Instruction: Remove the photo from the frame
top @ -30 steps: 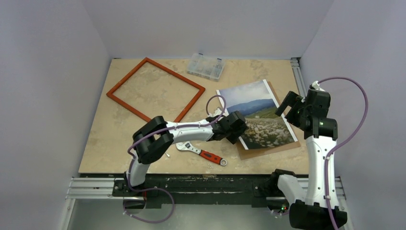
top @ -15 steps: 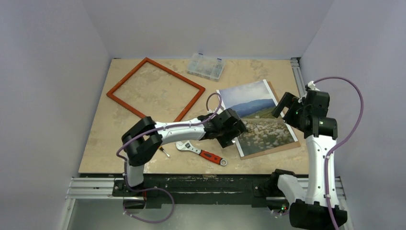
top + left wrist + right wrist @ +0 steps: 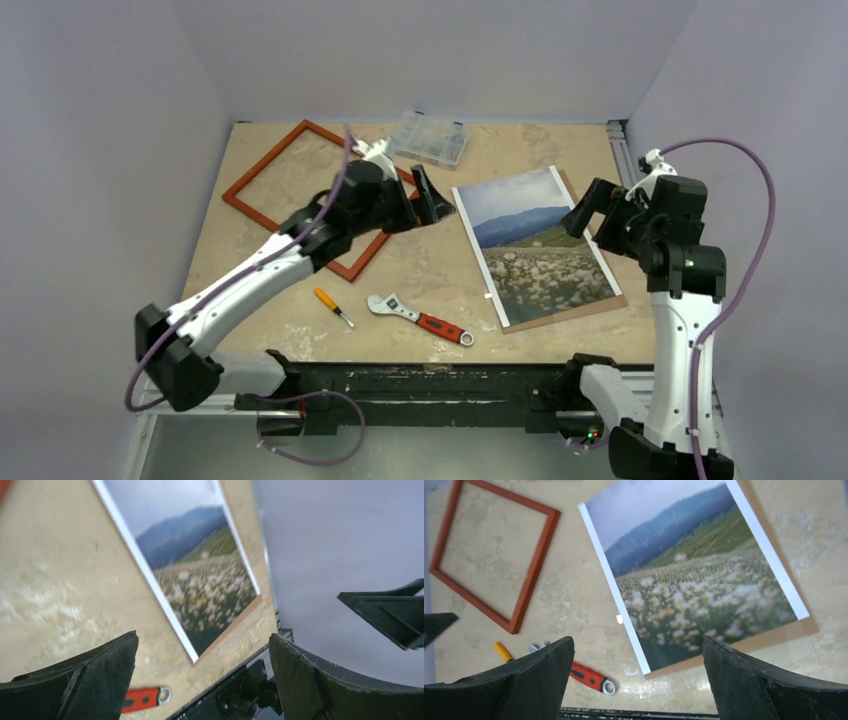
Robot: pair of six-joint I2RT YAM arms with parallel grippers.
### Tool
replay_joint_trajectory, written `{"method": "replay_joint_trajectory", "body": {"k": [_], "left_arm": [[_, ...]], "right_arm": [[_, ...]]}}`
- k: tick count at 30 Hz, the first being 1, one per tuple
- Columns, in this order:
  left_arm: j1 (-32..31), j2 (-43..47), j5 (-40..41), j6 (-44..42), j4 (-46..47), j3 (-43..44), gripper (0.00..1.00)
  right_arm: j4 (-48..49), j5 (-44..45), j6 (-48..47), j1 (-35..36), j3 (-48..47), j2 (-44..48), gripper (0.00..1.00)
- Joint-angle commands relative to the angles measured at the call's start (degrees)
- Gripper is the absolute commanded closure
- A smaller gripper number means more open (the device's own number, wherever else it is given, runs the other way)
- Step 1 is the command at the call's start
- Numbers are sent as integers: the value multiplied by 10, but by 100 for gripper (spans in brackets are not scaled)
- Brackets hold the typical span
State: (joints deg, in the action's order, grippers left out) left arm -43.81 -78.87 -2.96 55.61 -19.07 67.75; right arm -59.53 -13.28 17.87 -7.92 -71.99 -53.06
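The photo (image 3: pixel 535 245), a landscape print with a white border, lies flat on a brown backing board (image 3: pixel 570 308) at the right of the table. The photo (image 3: pixel 699 585) fills the right wrist view, and the photo (image 3: pixel 195 570) shows in the left wrist view too. The empty red-orange frame (image 3: pixel 262 160) lies apart at the back left; my left arm covers its right corner. My left gripper (image 3: pixel 432 200) hangs open in the air between frame and photo, holding nothing. My right gripper (image 3: pixel 590 215) is open above the photo's right edge, empty.
A red-handled wrench (image 3: pixel 420 318) and a yellow screwdriver (image 3: pixel 332 306) lie near the front edge, left of the photo. A clear compartment box (image 3: pixel 430 138) stands at the back. The frame (image 3: pixel 536 572) and wrench (image 3: pixel 589 677) also show in the right wrist view.
My left gripper opened, let go of the photo's near left corner, and swung up and back toward the frame. The photo now lies flat. My right gripper rose slightly.
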Motion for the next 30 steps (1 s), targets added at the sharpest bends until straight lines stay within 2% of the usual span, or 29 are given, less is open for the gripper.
{"method": "replay_joint_trajectory", "body": {"k": [1,4,8,11,16,23,28,30], "left_arm": [[63,94,-12,-181,-27,75,0],[101,124,-32,-253,-48,137,0],[106,145,35,-364,-134,253,0],[106,199,60,-407,-122,254,0],[106,264,114,-439,-103,241,0],[105,304,146,-443,-81,223,0],[106,304,126,-430,-79,223,0],[105,302,124,-423,-84,225,0]], "right_arm": [[3,-35,-20,2,-112,28,2],[21,-41,-15,1,-184,40,2],[35,-11,-19,1,-263,53,2],[61,11,-19,2,-282,72,1],[103,38,-13,1,-277,117,1],[148,103,-3,2,-254,187,1],[132,128,11,2,-258,187,1],[133,100,12,1,-254,183,1]]}}
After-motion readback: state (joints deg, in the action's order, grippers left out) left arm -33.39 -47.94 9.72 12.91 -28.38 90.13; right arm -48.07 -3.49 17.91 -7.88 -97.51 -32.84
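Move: The photo lies flat on the table, its middle roughly 26 cm to the left hand's right, 9 cm ahead and 19 cm below. From that hand the red frame is some 20 cm ahead and 26 cm left, and the wrench 9 cm back and 2 cm left, both about 19 cm lower. From the right hand the photo is about 12 cm ahead, 2 cm left and 23 cm below, with the backing board right under it. Touching nothing, both open hands pull up and away from the photo. The left climbs some 30 cm while swinging about 21 cm left to the red frame's side, drawing back a little later on; the right rises about 26 cm, then increasingly backs towards its base. Both wrists tip their fingers up by 55–60 degrees, and the grippers stay wide open. ##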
